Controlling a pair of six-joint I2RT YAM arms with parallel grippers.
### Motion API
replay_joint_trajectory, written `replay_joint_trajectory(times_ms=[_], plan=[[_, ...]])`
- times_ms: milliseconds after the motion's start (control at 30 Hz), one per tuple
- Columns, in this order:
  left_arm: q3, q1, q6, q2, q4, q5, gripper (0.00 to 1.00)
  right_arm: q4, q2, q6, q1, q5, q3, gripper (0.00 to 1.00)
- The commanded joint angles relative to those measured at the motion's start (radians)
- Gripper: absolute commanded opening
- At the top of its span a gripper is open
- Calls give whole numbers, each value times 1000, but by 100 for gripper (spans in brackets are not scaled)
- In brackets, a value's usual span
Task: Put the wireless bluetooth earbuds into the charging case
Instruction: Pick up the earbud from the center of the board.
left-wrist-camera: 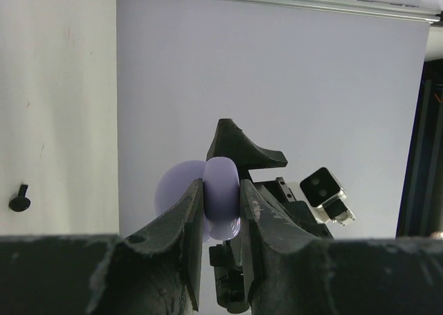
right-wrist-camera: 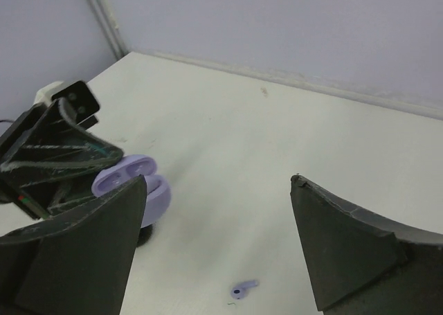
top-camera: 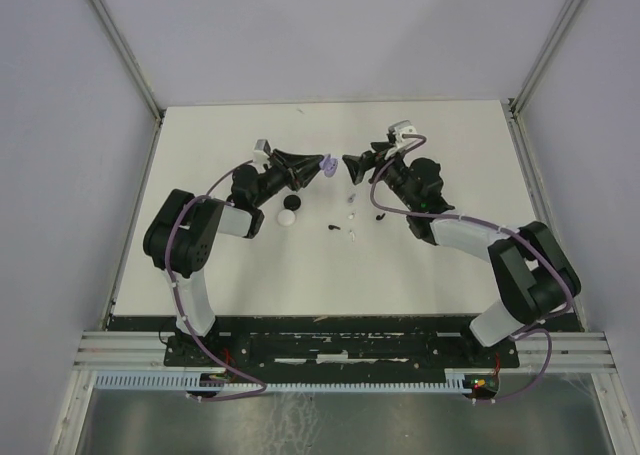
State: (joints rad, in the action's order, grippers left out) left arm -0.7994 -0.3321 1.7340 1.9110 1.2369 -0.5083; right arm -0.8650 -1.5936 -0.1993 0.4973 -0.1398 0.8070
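My left gripper (top-camera: 318, 165) is shut on an open lilac charging case (top-camera: 328, 164), held well above the table; in the left wrist view its fingers clamp the case (left-wrist-camera: 221, 175) from both sides. From the right wrist camera the case (right-wrist-camera: 131, 180) shows two empty wells. My right gripper (top-camera: 351, 165) stands open with nothing between its fingers, facing the case a short way off. A lilac earbud (right-wrist-camera: 243, 288) lies on the table below the right gripper (right-wrist-camera: 218, 190). More earbuds lie nearer the arms: black ones (top-camera: 333, 227) (top-camera: 380, 215) and white ones (top-camera: 352, 218) (top-camera: 352, 237).
A white round puck (top-camera: 288, 217) sits beside the left arm. One black earbud (left-wrist-camera: 19, 201) shows at the left of the left wrist view. The white table (top-camera: 450, 155) is walled on three sides.
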Motion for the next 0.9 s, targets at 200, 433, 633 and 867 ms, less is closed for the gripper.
replay_joint_trajectory(times_ms=[200,433,633,867], plan=[[29,50,5,-17,68,-10,3,757,42,-18,-34,300,266,92],[69,83,-28,-69,36,-15,3,1293,-259,32,-30,200,660,88],[104,98,-65,-116,15,-25,3,1449,-370,67,-9,258,758,90],[106,102,-65,-122,13,-30,3,1469,-399,88,1,277,744,91]])
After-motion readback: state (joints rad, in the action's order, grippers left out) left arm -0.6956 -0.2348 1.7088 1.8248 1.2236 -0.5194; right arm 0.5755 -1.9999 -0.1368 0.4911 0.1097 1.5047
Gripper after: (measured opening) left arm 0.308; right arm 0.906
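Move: The lilac earbud lies almost straight under the open right hand, about 2 cm ahead and roughly 21 cm below. At that same table height, the near white earbud is some 3 cm back and straight behind, the right black earbud 3 cm back and 8 cm right, the left black one 6 cm back and 4 cm left. The charging case is about 6 cm left of this hand, slightly lower. From the left hand, the lilac earbud is roughly 8 cm right, 1 cm ahead and 18 cm below. Swinging right, away from the case, by about 5 cm, the right hand arcs forward and then plunges some 17 cm towards the lilac earbud, drawing back as it sinks. Its wrist tips from near level to steeply down, fingers staying wide and touching nothing. The left hand keeps its pinch on the case and carries it about 5 cm left, dipping briefly on the way. ##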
